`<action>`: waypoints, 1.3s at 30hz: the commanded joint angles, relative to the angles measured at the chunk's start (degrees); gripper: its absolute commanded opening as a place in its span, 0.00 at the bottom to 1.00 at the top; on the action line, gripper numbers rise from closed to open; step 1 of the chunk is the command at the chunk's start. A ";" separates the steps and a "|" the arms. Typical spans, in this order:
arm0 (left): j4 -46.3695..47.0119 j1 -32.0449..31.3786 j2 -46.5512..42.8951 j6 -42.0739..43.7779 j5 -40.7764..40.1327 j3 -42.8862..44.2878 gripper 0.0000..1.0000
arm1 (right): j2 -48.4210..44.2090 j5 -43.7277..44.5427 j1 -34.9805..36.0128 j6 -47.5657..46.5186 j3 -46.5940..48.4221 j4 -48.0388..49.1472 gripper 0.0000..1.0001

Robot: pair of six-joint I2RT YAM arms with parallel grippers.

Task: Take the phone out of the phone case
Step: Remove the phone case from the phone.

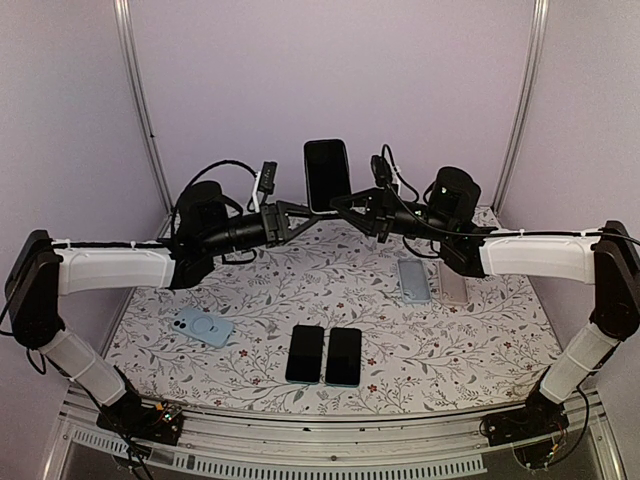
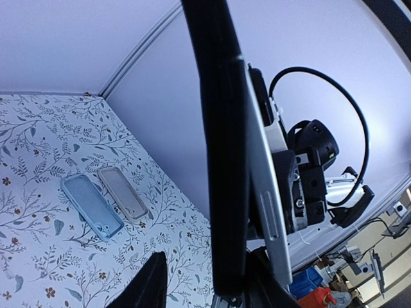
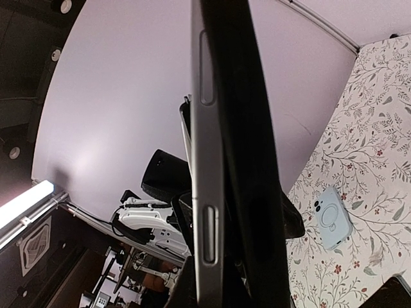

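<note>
The phone (image 1: 328, 175) stands upright in the air above the back middle of the table, dark face toward the top camera. Edge-on in the wrist views it is a black slab (image 2: 221, 160) (image 3: 244, 128) beside a grey strip (image 2: 263, 192) with side-button shapes. I cannot tell which is the phone case. My left gripper (image 1: 303, 212) (image 2: 212, 282) straddles its lower left corner, open, with a gap between one finger (image 2: 144, 285) and the slab. My right gripper (image 1: 350, 207) (image 3: 237, 256) is shut on its lower right part.
Two dark phones (image 1: 305, 353) (image 1: 343, 356) lie side by side at the front middle. A light blue case (image 1: 203, 327) (image 3: 334, 218) lies front left. A blue case (image 1: 413, 280) (image 2: 92, 205) and a grey case (image 1: 455, 287) (image 2: 123, 192) lie on the right.
</note>
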 commanded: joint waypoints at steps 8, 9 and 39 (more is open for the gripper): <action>5.33 1.29 -0.48 1.20 1.91 3.79 0.41 | -0.22 -2.13 0.96 0.41 0.88 2.77 0.00; 5.56 1.34 -0.35 1.14 2.01 3.95 0.41 | -0.20 -2.13 0.95 0.43 0.82 2.59 0.00; 4.78 2.43 1.92 -5.04 -3.39 4.74 0.00 | 0.92 -2.14 1.00 -0.69 1.03 -1.29 0.00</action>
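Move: The cased phone stands tilted in the right fingers; its middle is about 5 cm ahead, 3 cm right and 5 cm above the left hand, whose open fingers are at its lower left corner. On the table, some 28 cm below, one dark phone lies about 15 cm back and straight in line, another 15 cm back and 9 cm right. From the right hand, the cased phone's middle is about 5 cm ahead, 2 cm left and 5 cm up. Rising about 2.5 cm, the left fingers close on the cased phone's lower left edge, then ease forward. ##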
